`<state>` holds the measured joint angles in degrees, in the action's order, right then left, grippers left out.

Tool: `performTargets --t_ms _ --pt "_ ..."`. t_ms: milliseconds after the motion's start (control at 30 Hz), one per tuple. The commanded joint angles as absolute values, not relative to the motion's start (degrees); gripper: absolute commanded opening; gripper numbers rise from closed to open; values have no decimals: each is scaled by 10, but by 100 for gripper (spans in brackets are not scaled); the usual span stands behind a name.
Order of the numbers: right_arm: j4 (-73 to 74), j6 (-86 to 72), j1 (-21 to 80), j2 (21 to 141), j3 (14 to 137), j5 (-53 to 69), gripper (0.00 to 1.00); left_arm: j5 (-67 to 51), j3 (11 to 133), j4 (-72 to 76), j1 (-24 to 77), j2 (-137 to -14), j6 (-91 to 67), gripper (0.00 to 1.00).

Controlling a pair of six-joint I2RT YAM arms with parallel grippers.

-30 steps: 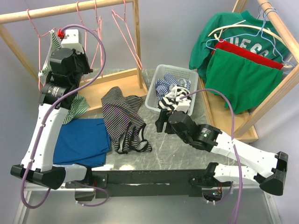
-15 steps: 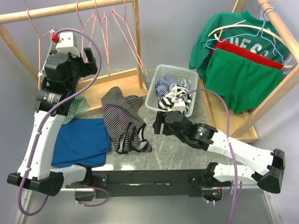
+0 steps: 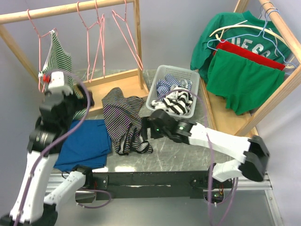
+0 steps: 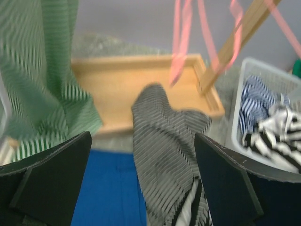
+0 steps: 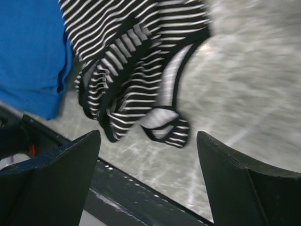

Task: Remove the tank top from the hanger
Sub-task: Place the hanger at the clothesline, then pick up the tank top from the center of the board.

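Observation:
The green-and-white striped tank top (image 3: 57, 52) hangs from a pink wire hanger (image 3: 39, 52) at the left end of the wooden rail; in the left wrist view the tank top (image 4: 42, 84) fills the upper left. My left gripper (image 3: 84, 102) is below and in front of it, apart from it, open and holding nothing (image 4: 142, 141). My right gripper (image 3: 145, 129) hovers open over the table beside a black-and-white striped garment (image 5: 136, 56), with the garment's lower end showing between its fingertips (image 5: 148, 141).
The dark striped garment (image 3: 123, 117) and a blue cloth (image 3: 84, 141) lie on the table. A white basket (image 3: 155, 89) holds striped clothes. Empty pink hangers (image 3: 94, 37) hang on the rail. Another rack at the right carries green and red garments (image 3: 235, 70).
My left gripper opened, let go of the tank top and dropped down away from the rail. The right arm swung left toward the striped garment.

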<state>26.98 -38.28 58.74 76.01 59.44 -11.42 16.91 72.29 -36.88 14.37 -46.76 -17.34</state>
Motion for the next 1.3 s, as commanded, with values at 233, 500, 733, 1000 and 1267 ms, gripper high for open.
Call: performTargets --t_ms 233,500,733,1000,1267 --pt "156 -396 600 966 691 17 93 92 585 -424 142 -338 -267 96" --pt "167 -409 602 1047 699 4 88 64 577 -401 142 -354 -263 96" --pt "145 -406 604 1006 620 6 17 44 558 -382 142 -359 -272 96" --pt "176 -449 624 797 483 -63 0 51 559 -388 142 -353 -267 96" --pt "228 -443 633 603 489 -149 0 43 553 -382 142 -356 -268 96"
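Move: The striped tank top lies flat, its middle about 11 cm ahead of my open right hand, 13 cm to its left and 13 cm below; its near, strap end lies some 8 cm to that hand's left, hardly a centimetre back. Folded blue clothes lie about 33 cm left, level fore-and-aft; the basket is 25 cm ahead and 11 cm right. From my empty left hand, the tank top is 16 cm right, 4 cm ahead and 36 cm below. I swing my right hand left and down about 9 and 13 cm to the strap end, tipping the fingers down some 15 degrees, and shut them on the black-edged cloth while already drawing right and back. Then I lift about 12 cm, still pulling right and back with the pinch kept. My open left hand drops and backs away from the hangers on the rail, then waits. ##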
